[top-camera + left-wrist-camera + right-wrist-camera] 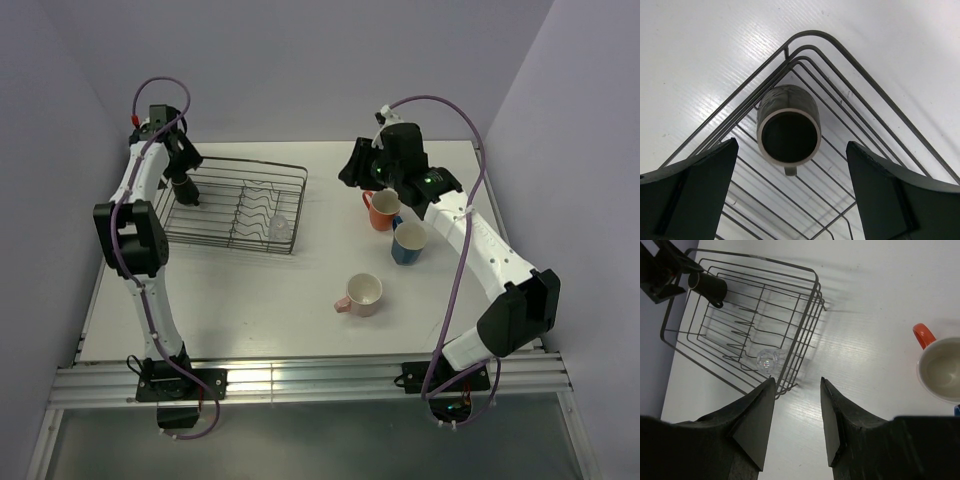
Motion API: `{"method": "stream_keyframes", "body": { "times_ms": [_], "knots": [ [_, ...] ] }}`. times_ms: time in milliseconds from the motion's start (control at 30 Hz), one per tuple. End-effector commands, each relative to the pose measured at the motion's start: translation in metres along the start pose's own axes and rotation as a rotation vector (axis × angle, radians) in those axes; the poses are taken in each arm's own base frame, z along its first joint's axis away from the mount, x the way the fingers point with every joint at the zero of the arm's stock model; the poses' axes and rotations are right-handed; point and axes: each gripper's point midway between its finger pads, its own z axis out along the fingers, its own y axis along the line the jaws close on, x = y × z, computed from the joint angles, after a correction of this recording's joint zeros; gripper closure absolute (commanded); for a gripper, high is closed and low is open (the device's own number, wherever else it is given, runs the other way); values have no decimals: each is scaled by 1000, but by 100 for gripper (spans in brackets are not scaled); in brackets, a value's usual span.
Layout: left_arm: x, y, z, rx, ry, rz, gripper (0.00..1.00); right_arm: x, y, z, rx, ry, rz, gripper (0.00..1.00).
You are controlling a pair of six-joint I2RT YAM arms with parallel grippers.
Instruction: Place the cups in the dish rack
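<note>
The dish rack (262, 161) is a dark wire basket at the table's back left. A dark brown cup (788, 127) rests in a corner of the dish rack (810, 34); in the right wrist view this cup (708, 285) looks tilted. My left gripper (190, 196) hovers just above it, open wide (792, 141), touching nothing. A clear glass tumbler (280, 228) sits at the rack's near right corner. On the bare table stand the orange cup (381, 208), blue cup (407, 243) and pink cup (362, 293). My right gripper (353, 168) hangs open and empty (797, 381) left of the orange cup (942, 367).
The rack's upright plate dividers (255, 205) fill its middle. Purple walls close in the table on the left, back and right. The right arm's forearm (480, 240) passes just right of the blue cup.
</note>
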Motion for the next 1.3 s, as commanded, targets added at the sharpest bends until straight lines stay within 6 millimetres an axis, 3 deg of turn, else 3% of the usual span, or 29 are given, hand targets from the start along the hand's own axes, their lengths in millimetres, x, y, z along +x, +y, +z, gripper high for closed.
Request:
{"method": "stream_keyframes", "body": {
  "times_ms": [0,200,400,467,500,533,600,633,700,733,800,833,1033,1267],
  "knots": [
    [-12,1,-29,35,-43,-6,3,-5,-3,-1,37,-15,-28,51],
    [-13,2,-54,64,-69,-1,3,-8,-19,-5,123,-25,-51,51],
    [-14,-3,-91,118,-109,6,3,-11,-41,-7,245,-28,-78,49],
    [-19,-5,-114,156,-141,-1,3,-10,-54,-5,286,-18,-75,48],
    [-12,-15,-123,187,-144,14,3,-9,-58,-3,296,-10,-74,48],
    [-12,-22,-145,237,-165,15,3,-7,-64,3,310,6,-72,48],
    [-9,-30,-164,293,-181,18,3,-3,-78,9,340,37,-64,48],
    [-9,-37,-188,343,-209,22,3,2,-84,16,351,61,-65,48],
    [3,-47,-206,428,-202,41,3,4,-92,21,376,74,-68,48],
    [3,-52,-228,492,-229,42,3,10,-99,29,394,98,-71,48],
    [21,-57,-239,572,-197,60,3,13,-105,36,413,113,-72,48],
    [21,-56,-256,608,-222,57,3,17,-111,42,431,127,-70,48],
    [45,-55,-294,747,-215,87,3,29,-136,60,526,175,-73,48],
    [52,-46,-311,790,-232,104,2,48,-156,71,594,216,-77,48]
  ]
}}
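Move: The orange cup that my right hand goes for stands about 9 cm ahead of it, 10 cm to its right and some 23 cm below. The blue cup is about 1 cm ahead and 16 cm right of that hand, the pink one 14 cm back and 4 cm right, at much the same depth. For my left hand, the black cup just released lies 1 cm ahead, straight in line and 6 cm below; the orange cup is some 53 cm right, 5 cm back, 8 cm down. I sink my half-open right hand about 15 cm, carrying it right and a little forward until its fingers hang just above the orange cup's handle-side rim, while it rolls, tips down and swings clockwise. My left hand, empty and wide open, backs off and climbs about 20 cm away from the black cup, then also sweeps right, turning clockwise with its fingers tipping up. ##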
